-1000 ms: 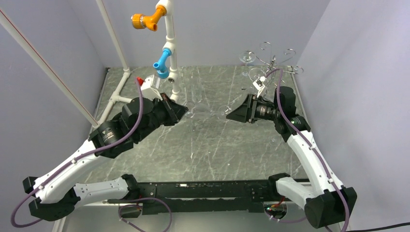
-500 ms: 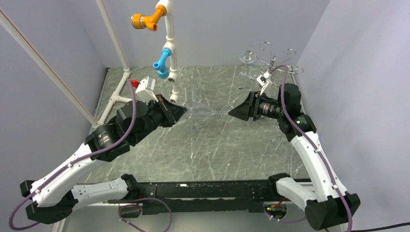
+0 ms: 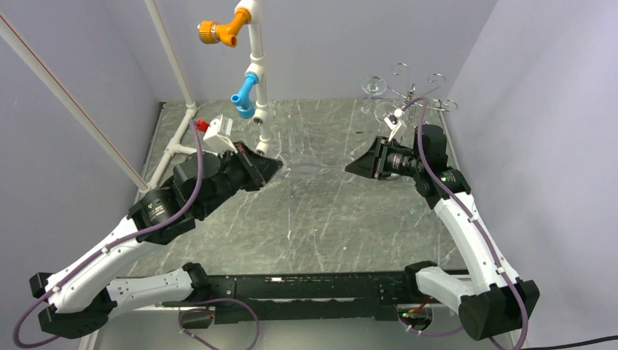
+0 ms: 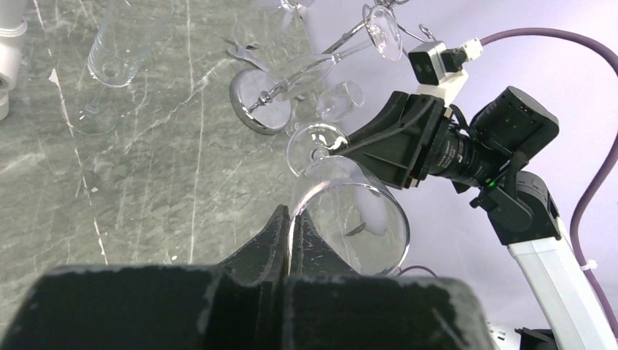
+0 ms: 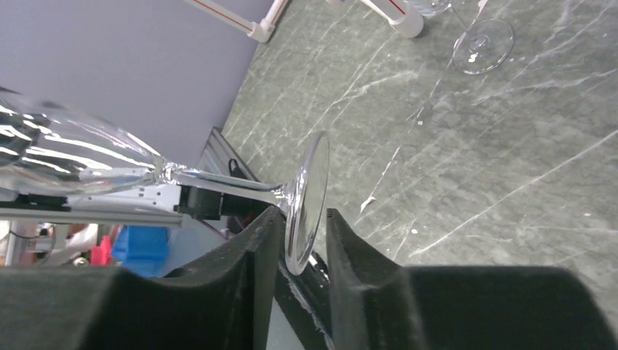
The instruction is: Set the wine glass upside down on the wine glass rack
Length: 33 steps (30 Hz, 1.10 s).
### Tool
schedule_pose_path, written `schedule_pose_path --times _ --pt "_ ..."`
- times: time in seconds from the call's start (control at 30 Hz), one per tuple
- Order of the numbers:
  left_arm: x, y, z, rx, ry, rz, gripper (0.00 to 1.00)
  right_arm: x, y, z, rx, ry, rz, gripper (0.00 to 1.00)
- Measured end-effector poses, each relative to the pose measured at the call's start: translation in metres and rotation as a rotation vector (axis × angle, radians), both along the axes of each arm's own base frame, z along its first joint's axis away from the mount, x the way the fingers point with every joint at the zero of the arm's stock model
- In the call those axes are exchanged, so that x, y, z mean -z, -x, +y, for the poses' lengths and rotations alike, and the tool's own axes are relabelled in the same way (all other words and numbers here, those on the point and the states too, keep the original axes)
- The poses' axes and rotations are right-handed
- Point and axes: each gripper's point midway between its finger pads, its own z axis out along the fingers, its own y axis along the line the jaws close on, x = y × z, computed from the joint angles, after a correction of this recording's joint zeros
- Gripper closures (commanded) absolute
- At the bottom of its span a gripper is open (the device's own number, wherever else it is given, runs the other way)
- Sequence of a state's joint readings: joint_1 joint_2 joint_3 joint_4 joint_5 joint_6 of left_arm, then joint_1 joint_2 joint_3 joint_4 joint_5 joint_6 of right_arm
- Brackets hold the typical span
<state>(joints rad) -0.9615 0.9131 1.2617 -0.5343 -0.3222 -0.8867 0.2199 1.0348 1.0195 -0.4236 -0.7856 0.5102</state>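
Note:
A clear wine glass (image 3: 313,169) lies horizontal in the air between my two grippers. My left gripper (image 3: 279,169) is shut on the rim of its bowl (image 4: 357,219), the rim pinched between the fingers (image 4: 273,237). My right gripper (image 3: 348,169) straddles the glass's round foot (image 5: 310,193). Its fingers (image 5: 251,244) are slightly apart, with a gap showing on one side of the foot. The chrome wine glass rack (image 3: 412,95) stands at the back right behind the right arm. Its shiny round base (image 4: 260,106) and looping arms show in the left wrist view.
A white pipe frame with orange and blue fittings (image 3: 253,73) stands at the back left. A tall clear glass (image 4: 120,51) stands upright on the marble table near it, and its foot (image 5: 481,44) shows in the right wrist view. Other glasses are at the rack (image 3: 373,86).
The right gripper has shifted a little toward the back of the table. The left wrist rose slightly. Little has moved in the last half second.

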Motion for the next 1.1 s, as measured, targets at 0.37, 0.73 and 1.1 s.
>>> schedule_pose_path --times 0.37,0.73,1.1 --pt "0.006 0.004 -0.001 0.013 0.029 0.01 0.23 -0.011 -0.006 -0.006 -0.002 0.049 -0.06 1.0" --pt "0.005 0.034 0.046 0.005 0.085 -0.04 0.01 -0.099 0.008 -0.097 0.046 0.657 -0.755 1.0" --pt "0.019 0.034 0.07 -0.064 0.028 -0.048 0.01 -0.085 -0.018 -0.193 0.136 1.288 -0.832 1.0"
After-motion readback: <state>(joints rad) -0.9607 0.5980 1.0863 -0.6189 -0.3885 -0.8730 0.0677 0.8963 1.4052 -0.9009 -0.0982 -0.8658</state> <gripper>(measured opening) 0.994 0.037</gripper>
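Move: Between the two hands lies the wine glass, bowl to the left: its middle is about 8 cm left of the right hand, 2 cm back and 4 cm up, its foot already between the half-open right fingers. From the left hand, which still pinches the rim, the middle is some 8 cm right, 2 cm ahead and 3 cm down. The rack stands roughly 17 cm ahead of the right hand and 16 cm right; a hung glass is about 18 cm ahead and 6 cm right. Closing on the glass's foot, the right fingers take it over; the left fingers then open wide off the rim and that hand backs off about 7 cm left and a little back. The right hand swings the glass some 20 cm right and up towards the rack, the wrist turning nearly 90 degrees so its fingers go from pointing left to pointing forward and somewhat down. ##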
